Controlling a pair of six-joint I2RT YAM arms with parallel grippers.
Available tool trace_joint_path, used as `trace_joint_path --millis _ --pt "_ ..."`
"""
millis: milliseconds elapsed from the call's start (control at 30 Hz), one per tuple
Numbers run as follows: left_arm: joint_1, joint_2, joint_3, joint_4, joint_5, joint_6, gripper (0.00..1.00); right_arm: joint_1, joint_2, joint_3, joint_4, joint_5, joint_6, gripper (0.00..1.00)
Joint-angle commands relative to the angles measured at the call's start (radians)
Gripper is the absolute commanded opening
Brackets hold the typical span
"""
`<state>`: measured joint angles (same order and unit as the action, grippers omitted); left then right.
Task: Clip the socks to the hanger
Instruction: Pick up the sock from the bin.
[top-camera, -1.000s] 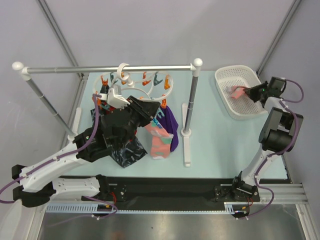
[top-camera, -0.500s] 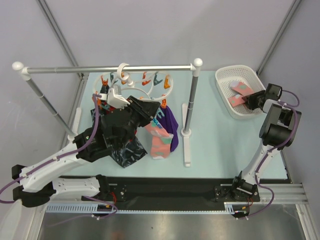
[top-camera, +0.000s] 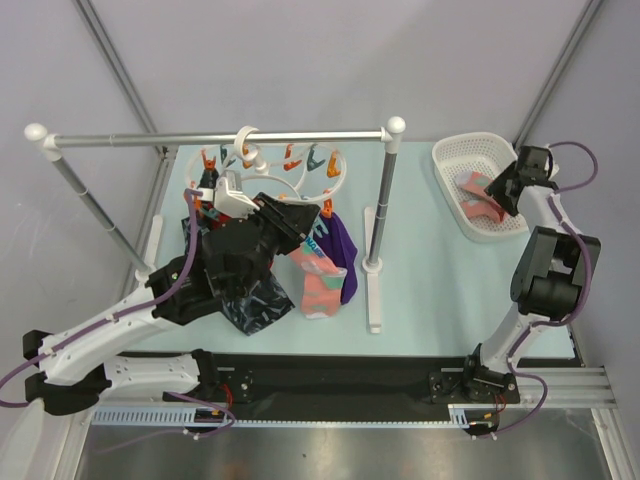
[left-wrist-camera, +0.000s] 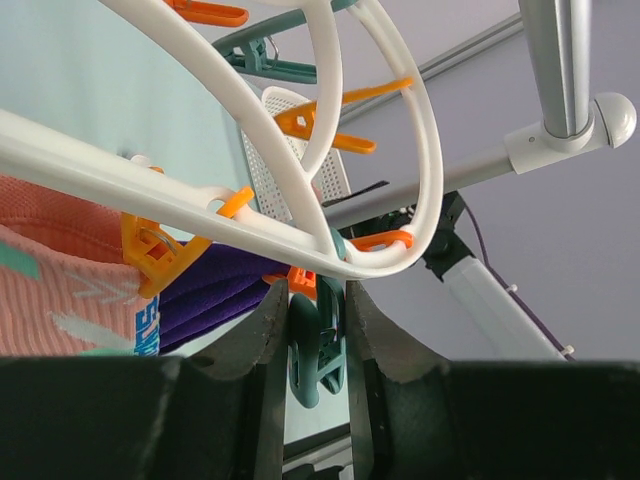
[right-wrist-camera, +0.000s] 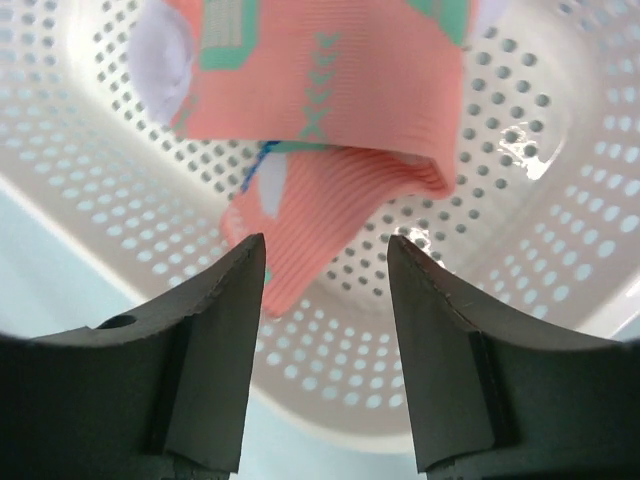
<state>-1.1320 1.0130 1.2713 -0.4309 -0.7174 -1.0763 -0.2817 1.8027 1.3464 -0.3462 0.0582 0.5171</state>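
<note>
The white oval hanger (top-camera: 337, 172) hangs by its hook from the rail, with orange and teal clothespins dangling from it. My left gripper (top-camera: 312, 214) is shut on a teal clothespin (left-wrist-camera: 316, 350) just under the hanger's ring (left-wrist-camera: 432, 150). A salmon-pink sock (top-camera: 320, 287) with teal patches hangs clipped there, and it also shows in the left wrist view (left-wrist-camera: 60, 265). Another salmon-pink sock (top-camera: 476, 190) lies folded in the white basket (top-camera: 450, 153). My right gripper (top-camera: 503, 190) hovers open over that sock (right-wrist-camera: 330, 90), with nothing between its fingers.
A purple cloth (top-camera: 343, 240) and a dark navy patterned cloth (top-camera: 256, 300) hang from the hanger beside the sock. The grey rail (top-camera: 200, 138) with white ball ends stands on a post (top-camera: 381, 210) with a white foot (top-camera: 373, 300). The perforated basket wall (right-wrist-camera: 530, 200) surrounds my right fingers.
My right gripper has opened and let go of the salmon-pink sock, which now lies in the basket, and its wrist has swung over the basket. The left arm has not moved.
</note>
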Motion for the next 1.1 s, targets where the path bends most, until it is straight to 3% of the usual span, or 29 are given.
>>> trace_joint_path --millis 0,300,733,867,1067 --pt "0.005 -0.017 -0.003 0.006 0.012 -0.01 0.0 0.055 0.0 0.095 -0.094 0.103 -0.166 0.56" --pt "0.005 -0.008 -0.003 0.011 0.021 -0.013 0.0 0.111 0.294 0.401 -0.255 0.069 -0.286 0.44" --pt "0.005 0.001 0.002 0.006 0.016 -0.014 0.0 0.142 0.389 0.327 -0.212 0.14 -0.266 0.46" --pt "0.005 0.006 0.01 0.001 0.016 -0.011 0.0 0.16 0.44 0.361 -0.228 0.183 -0.273 0.29" --pt "0.005 0.013 0.019 -0.006 0.016 -0.011 0.0 0.164 0.414 0.352 -0.201 0.209 -0.261 0.15"
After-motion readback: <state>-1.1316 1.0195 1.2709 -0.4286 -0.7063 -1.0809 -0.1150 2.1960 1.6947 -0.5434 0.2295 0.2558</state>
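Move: The lower salmon sock, partly tucked under the other one on the bin floor, lies about 4 cm ahead of the right hand, 3 cm to its left and 9 cm below. The upper sock lies some 5 cm beyond the lower one and 2 cm farther left. The bin's near wall is about 5 cm back from the hand and level with it sideways. For the left hand the lower sock is roughly 28 cm ahead, 43 cm right and 38 cm below. The lower sock is pinched by the right hand, which first swings forward and left over it while rising slightly. The hand then sinks about 10 cm into the bin, drawing back a little, as its fingers tip some 20 degrees steeper and turn counter-clockwise. Low down, it eases forward and the half-open fingers close on the cloth beside the upper sock's edge. ##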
